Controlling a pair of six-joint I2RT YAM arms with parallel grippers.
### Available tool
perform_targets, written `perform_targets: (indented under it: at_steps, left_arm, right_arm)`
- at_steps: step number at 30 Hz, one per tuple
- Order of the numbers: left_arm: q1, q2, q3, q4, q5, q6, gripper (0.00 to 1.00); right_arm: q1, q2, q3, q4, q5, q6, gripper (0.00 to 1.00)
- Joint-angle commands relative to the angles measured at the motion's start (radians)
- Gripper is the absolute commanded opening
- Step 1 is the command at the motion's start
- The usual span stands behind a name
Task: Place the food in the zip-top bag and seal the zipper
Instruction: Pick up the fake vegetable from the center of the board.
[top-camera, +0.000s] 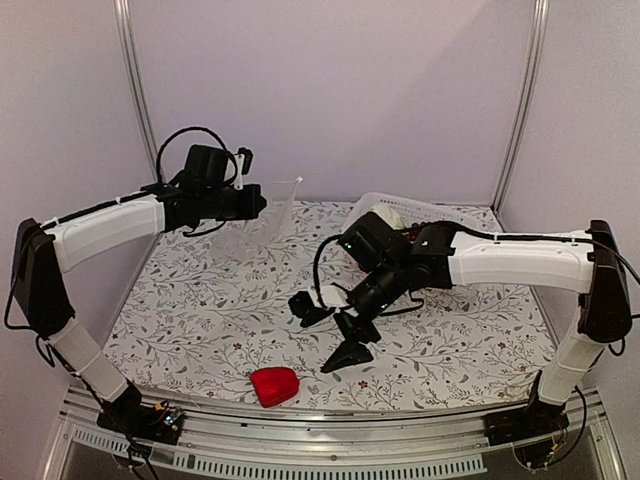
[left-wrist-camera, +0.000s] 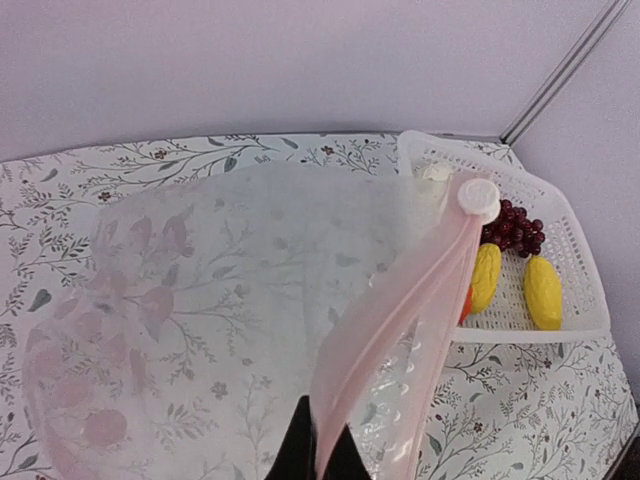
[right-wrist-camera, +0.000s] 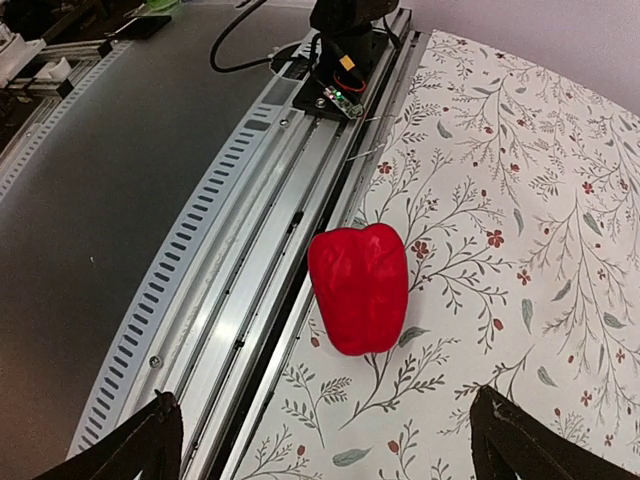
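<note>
My left gripper (left-wrist-camera: 320, 458) is shut on the pink zipper (left-wrist-camera: 400, 320) edge of the clear zip-top bag (left-wrist-camera: 230, 300), holding it lifted above the table's left rear (top-camera: 262, 212). A white slider (left-wrist-camera: 478, 198) sits at the strip's far end. One piece of food, a red toy pepper (right-wrist-camera: 358, 288), lies by the table's front edge (top-camera: 274, 385). My right gripper (right-wrist-camera: 330, 450) hangs open just behind it with nothing between its fingers (top-camera: 332, 335). Other food rests in the white basket (left-wrist-camera: 585, 300): purple grapes (left-wrist-camera: 515, 228), two yellow pieces (left-wrist-camera: 543, 292) and an orange piece (left-wrist-camera: 467, 300).
The white lattice basket (top-camera: 425, 208) stands at the back of the table, partly behind the right arm. A metal rail (right-wrist-camera: 250, 250) runs along the front edge right beside the pepper. Frame posts rise at the rear corners.
</note>
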Motion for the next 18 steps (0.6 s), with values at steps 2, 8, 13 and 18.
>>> perform_targets:
  at_steps: [2,8,13,18]
  left_arm:
    - [0.081,-0.071,-0.041,-0.052,0.064,0.069,0.0]
    - [0.132,-0.146,-0.184,0.075,0.078,0.044,0.0]
    - [0.223,-0.17,-0.207,0.101,0.208,-0.031,0.0]
    - [0.263,-0.194,-0.226,0.122,0.271,-0.079,0.0]
  right_arm:
    - [0.066,0.187,0.153,-0.01,0.1,-0.031,0.99]
    - [0.126,0.381,0.311,-0.007,0.218,0.03,0.99]
    - [0.147,0.496,0.442,-0.074,0.212,0.025,0.99]
    - [0.184,0.594,0.503,-0.136,0.183,-0.013,0.99]
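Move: The red fake vegetable lies on the table about 15 cm to the left of my right hand, some 3 cm nearer my base and about 15 cm lower. The metal rail at the table's near edge runs about 6 cm behind the vegetable. The food basket stands some 33 cm ahead of my right hand and 19 cm to its right. From my left hand, the vegetable is about 33 cm back, 5 cm to the right and 20 cm down. I sweep my open right hand about 11 cm left and, from nearly the start, sink it some 9 cm towards the red vegetable, tipping the fingers about 10 degrees more steeply down. The fingers stay wide open and come close over its near-hand side; contact can't be seen. Meanwhile my left hand keeps its shut grip on the bag's rim and carries it about 9 cm left. ##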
